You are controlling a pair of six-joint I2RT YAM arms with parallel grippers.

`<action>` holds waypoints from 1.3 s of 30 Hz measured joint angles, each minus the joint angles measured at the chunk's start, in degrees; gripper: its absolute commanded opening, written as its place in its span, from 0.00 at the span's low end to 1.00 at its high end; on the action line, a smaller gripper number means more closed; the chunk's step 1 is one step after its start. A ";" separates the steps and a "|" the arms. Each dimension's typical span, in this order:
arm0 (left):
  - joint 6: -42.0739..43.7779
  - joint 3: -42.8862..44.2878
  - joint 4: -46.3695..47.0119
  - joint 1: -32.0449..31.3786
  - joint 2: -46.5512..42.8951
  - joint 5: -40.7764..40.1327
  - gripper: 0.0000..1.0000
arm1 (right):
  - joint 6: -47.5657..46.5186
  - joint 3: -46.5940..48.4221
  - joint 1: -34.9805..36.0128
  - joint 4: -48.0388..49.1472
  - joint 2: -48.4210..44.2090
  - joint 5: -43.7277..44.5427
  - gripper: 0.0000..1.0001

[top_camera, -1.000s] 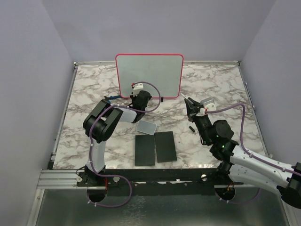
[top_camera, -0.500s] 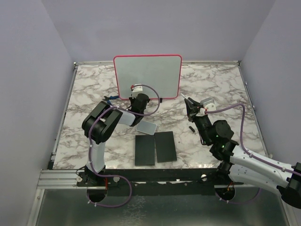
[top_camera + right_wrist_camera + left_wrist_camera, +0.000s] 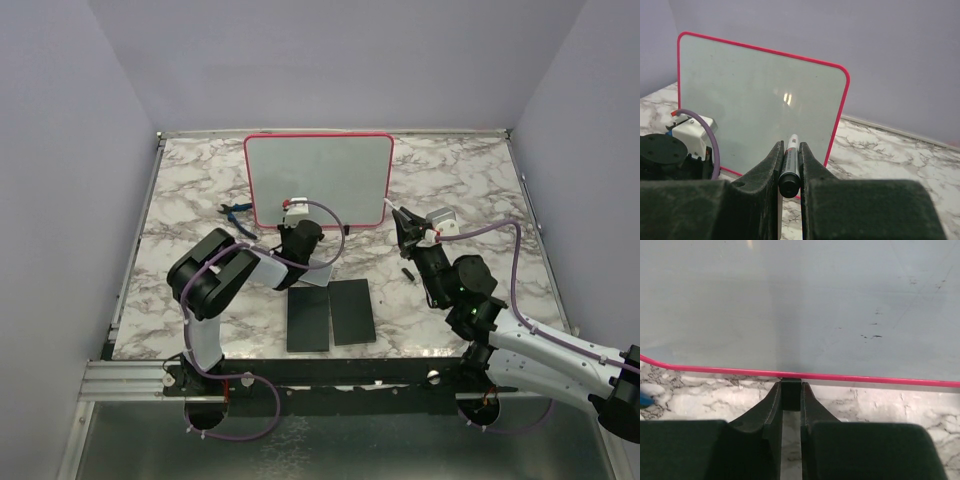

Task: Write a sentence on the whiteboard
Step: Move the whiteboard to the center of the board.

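The whiteboard [image 3: 320, 175] stands upright on the marble table, a white face inside a red-pink rim. No sentence is in view on it; the left wrist view shows only faint dark specks on the whiteboard [image 3: 790, 300]. My left gripper [image 3: 292, 220] is at the bottom edge, shut on the board's small black foot [image 3: 791, 394]. Right of the board, my right gripper [image 3: 400, 222] is shut on a marker [image 3: 791, 160]. The marker points at the whiteboard [image 3: 755, 100] and stays a little short of its lower right part.
A grey-white pad [image 3: 312, 272] lies under the left arm. Two black slabs [image 3: 308, 318] [image 3: 351, 311] lie side by side toward the front. A small dark cap [image 3: 407, 272] rests near the right arm, and a blue-handled tool [image 3: 237, 210] lies left of the board.
The left gripper closed on the foot, and the board slid toward the front of the table with the left arm. The right arm and marker have not moved.
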 measured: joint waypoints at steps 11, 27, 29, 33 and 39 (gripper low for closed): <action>-4.20 -3.34 -0.48 -6.54 -2.03 -4.37 0.00 | 0.02 -0.26 0.00 0.00 -1.05 0.00 0.01; -8.41 -5.11 -6.64 -11.85 -5.22 -8.02 0.00 | 0.04 -0.48 0.00 0.00 -2.21 0.00 0.01; -8.96 -5.11 -7.61 -12.48 -5.51 -8.41 0.03 | 0.04 -0.48 0.00 -0.02 -2.23 0.00 0.01; -10.08 -5.03 -9.94 -13.42 -6.32 -8.72 0.25 | 0.07 -0.52 0.00 -0.04 -2.43 -0.02 0.01; -11.08 -5.09 -14.47 -15.34 -8.68 -8.50 0.51 | 0.31 -0.85 0.00 -0.37 -3.87 -0.09 0.01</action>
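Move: My left fingers are already shut on the whiteboard's near left foot; the board's middle is about 7 cm to my right, 3 cm ahead and 14 cm up. The spot for that foot is some 8 cm back and 4 cm right. Behind it on the table lies the small white plate, roughly 14 cm back and 5 cm right; the left black pad is about 28 cm back and 5 cm right. From my right hand, the board's middle is around 16 cm ahead, 18 cm left and 14 cm lower. Keeping my pinch on the foot, I draw the standing whiteboard back across the marble towards my base with my left hand, about 8 cm, staying level and slanting to my right by some 3 cm, mostly early on. Only at the end do I open my fingers and back off clear of the foot. ##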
